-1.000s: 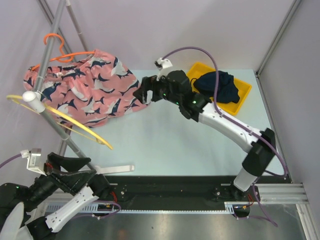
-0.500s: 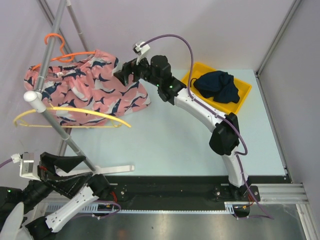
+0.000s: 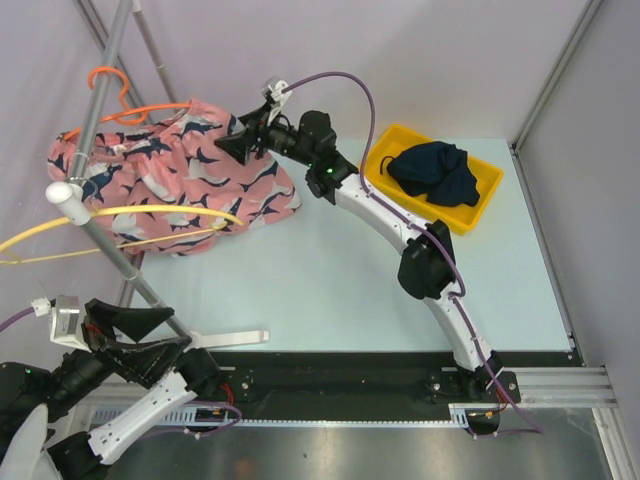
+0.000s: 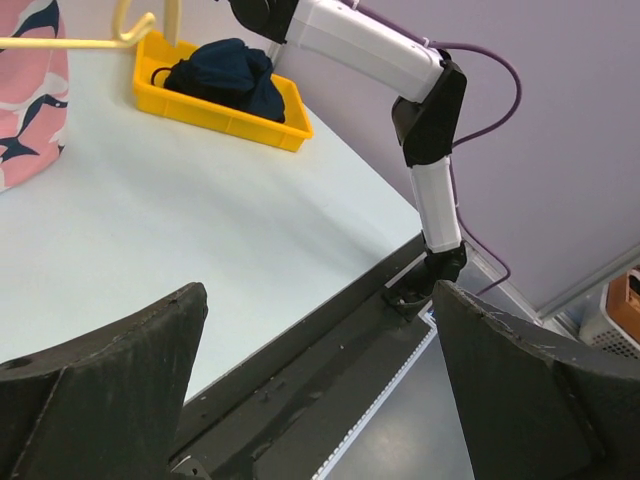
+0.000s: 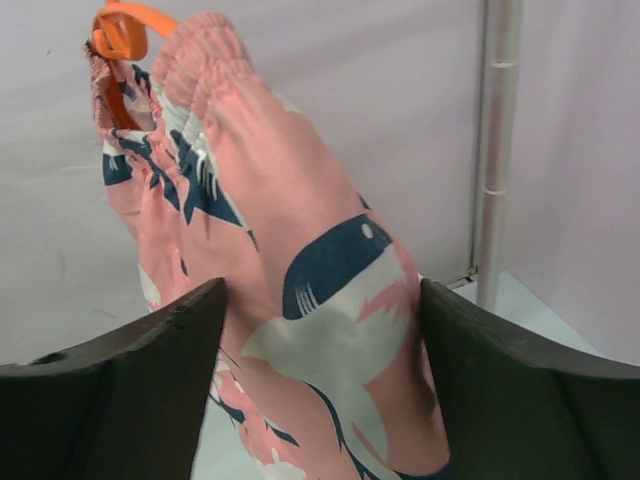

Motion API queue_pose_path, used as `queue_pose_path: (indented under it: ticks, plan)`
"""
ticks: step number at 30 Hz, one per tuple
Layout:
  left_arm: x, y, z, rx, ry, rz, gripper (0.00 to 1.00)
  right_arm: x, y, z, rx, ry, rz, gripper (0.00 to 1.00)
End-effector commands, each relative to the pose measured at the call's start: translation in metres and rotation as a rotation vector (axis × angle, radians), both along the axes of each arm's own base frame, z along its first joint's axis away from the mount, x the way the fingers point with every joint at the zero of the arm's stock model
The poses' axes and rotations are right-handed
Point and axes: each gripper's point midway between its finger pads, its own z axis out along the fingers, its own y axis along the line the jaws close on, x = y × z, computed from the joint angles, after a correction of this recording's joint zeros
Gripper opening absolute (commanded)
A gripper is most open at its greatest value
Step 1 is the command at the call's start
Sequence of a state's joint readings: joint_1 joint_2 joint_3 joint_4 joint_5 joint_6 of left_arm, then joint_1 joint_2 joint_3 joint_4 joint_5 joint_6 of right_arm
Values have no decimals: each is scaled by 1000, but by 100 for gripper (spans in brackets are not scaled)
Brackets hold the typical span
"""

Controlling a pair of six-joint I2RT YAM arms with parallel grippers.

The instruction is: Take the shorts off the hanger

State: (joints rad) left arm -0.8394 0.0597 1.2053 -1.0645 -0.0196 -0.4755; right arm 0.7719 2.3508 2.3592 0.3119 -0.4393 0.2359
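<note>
Pink shark-print shorts (image 3: 165, 190) hang from an orange hanger (image 3: 135, 110) on the rack pole (image 3: 100, 95) at the back left. My right gripper (image 3: 228, 143) reaches into their right edge. In the right wrist view its open jaws (image 5: 322, 290) straddle a fold of the pink shorts (image 5: 300, 190) below the orange hanger (image 5: 125, 25). The fabric fills most of the gap. Dark navy shorts (image 3: 435, 172) lie in the yellow bin (image 3: 480, 205). My left gripper (image 3: 170, 335) (image 4: 320, 290) stands open and empty over the near table edge.
An empty yellow hanger (image 3: 120, 222) dangles from the pole's white end cap (image 3: 60, 195), in front of the pink shorts. The rack's metal foot (image 3: 230, 338) lies on the table near my left arm. Walls close in on the table at the back and right.
My right arm has swung left from the table's middle to the pink shorts, and its jaws have begun to narrow around the fabric. The yellow hanger has swung leftward. My left arm has barely moved.
</note>
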Motion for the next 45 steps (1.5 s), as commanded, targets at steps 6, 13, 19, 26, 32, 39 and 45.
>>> queue_pose_path:
  ticks: [6,13,19,26,32,39,45]
  plan:
    - [-5,4,5,-14,91,6,100,-36,15,44,152,-73,114,44]
    - [-10,7,13,-46,94,-6,100,-60,15,78,216,-89,133,24]
    - [-14,-1,31,-99,42,-56,100,-82,0,119,258,-82,124,11]
    - [-13,-14,68,-179,-60,-105,100,-102,-31,167,322,-68,128,0]
    - [-23,-39,99,-245,-129,-249,99,-108,-62,192,353,-51,89,0]
    - [-21,-82,116,-213,-167,-413,99,-103,-88,219,439,-11,131,0]
    - [-23,-90,132,-259,-190,-456,98,-105,-82,222,488,27,206,0]
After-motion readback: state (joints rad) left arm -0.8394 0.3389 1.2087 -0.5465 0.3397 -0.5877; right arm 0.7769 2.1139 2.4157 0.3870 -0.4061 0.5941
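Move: Hanging from the orange hanger, the shorts have their middle about 12 cm to the left of my right hand, roughly 4 cm back and 5 cm lower, with their right-hand edge between my open fingers. The orange hanger lies some 17 cm left, 7 cm back and 12 cm above; the yellow hanger about 22 cm left, 24 cm back and 10 cm up. From my left hand, the shorts' middle is some 34 cm straight ahead, 3 cm lower. I close my right fingers on the right end of the shorts' waistband, easing a few centimetres back and left, then haul it up about 19 cm while drawing it some 10 cm right and a little back, tilting my fingertips up about 20 degrees. My left hand, open and empty, rises about 10 cm and swings right, turning clockwise. ##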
